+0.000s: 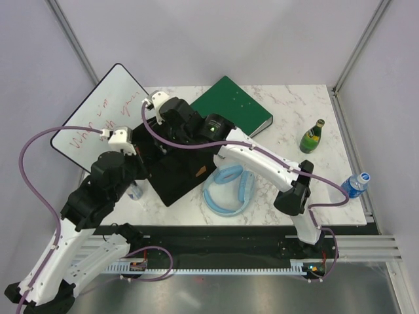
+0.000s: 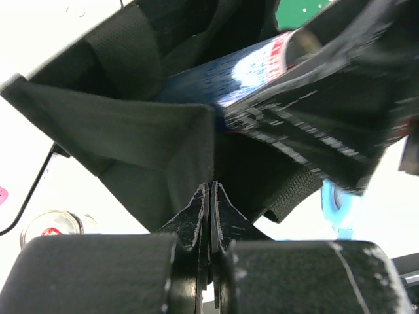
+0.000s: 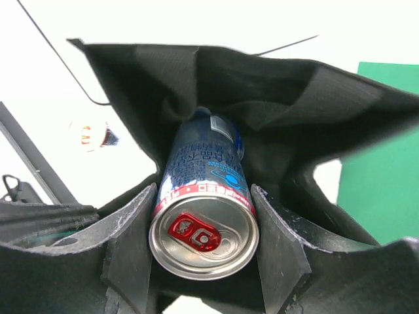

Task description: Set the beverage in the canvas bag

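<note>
The canvas bag [image 1: 180, 171] is black and floppy and lies left of the table's middle. My left gripper [image 2: 211, 187] is shut on a fold of the bag's rim [image 2: 144, 140] and holds the mouth open. My right gripper [image 3: 204, 191] is shut on the beverage, a blue can [image 3: 206, 173] with a silver top and red tab. The can lies on its side, its far end inside the bag's mouth [image 3: 262, 98]. The left wrist view shows the can [image 2: 245, 69] inside the bag between the right fingers. In the top view both grippers [image 1: 147, 152] [image 1: 171, 134] meet at the bag's upper left end.
A green binder [image 1: 234, 108] lies behind the bag, a whiteboard [image 1: 98, 121] at far left. Blue headphones [image 1: 229, 191] lie right of the bag. A green bottle [image 1: 312, 136] and a water bottle [image 1: 355, 184] stand at the right. Another can [image 2: 49, 226] stands near the left arm.
</note>
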`<state>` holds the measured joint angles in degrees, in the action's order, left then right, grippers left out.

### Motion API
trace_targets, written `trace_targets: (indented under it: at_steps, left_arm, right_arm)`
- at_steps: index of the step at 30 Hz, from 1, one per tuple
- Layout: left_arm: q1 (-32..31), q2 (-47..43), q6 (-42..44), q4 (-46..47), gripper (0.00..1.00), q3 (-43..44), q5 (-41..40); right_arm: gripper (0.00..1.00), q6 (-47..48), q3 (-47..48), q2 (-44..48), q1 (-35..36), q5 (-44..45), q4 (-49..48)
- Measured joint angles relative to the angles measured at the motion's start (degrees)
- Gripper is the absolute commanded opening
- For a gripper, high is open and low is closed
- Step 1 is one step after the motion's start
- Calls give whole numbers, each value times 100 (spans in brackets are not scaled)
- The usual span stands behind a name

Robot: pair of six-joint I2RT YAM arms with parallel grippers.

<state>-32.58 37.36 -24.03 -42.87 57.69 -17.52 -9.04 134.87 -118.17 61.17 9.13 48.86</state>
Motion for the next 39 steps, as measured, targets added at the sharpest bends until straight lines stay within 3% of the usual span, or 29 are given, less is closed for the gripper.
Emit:
trace_targets:
  at_steps: [11, 28, 39]
  left_arm:
    - [0, -267, 2, 181, 2, -232, 0]
    - [0, -328, 2, 273, 2, -317, 4]
    - [22, -354, 4, 280, 2, -391, -20]
  right_arm:
    - [0, -164, -160, -278, 39, -160, -417]
    - [0, -15, -229, -435, 11, -4, -107]
    - [0, -37, -232, -1051, 11, -129, -166]
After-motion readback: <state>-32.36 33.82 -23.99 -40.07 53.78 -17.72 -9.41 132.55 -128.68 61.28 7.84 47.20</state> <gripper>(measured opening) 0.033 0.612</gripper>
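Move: The can already gripped in the right hand is bound for the black canvas bag, whose middle lies about 2 cm ahead, 4 cm right and 15 cm below that hand. The green folder lies some 18 cm ahead and 21 cm right, the blue headphones 10 cm back and 21 cm right, both roughly 27 cm down. From the left hand, already pinching the rim, the bag's middle is about 9 cm ahead, 6 cm right and 13 cm down. The can, still gripped, is lowered about 11 cm by the right hand, past the rim into the bag, slowly at first and faster at the end. The hand shifts a little left, back right, then left again, some 3 cm in all, while the fingers tip about 10 degrees farther down. The left hand stays almost still, its shut fingers keeping their pinch on the bag's near-left rim. ##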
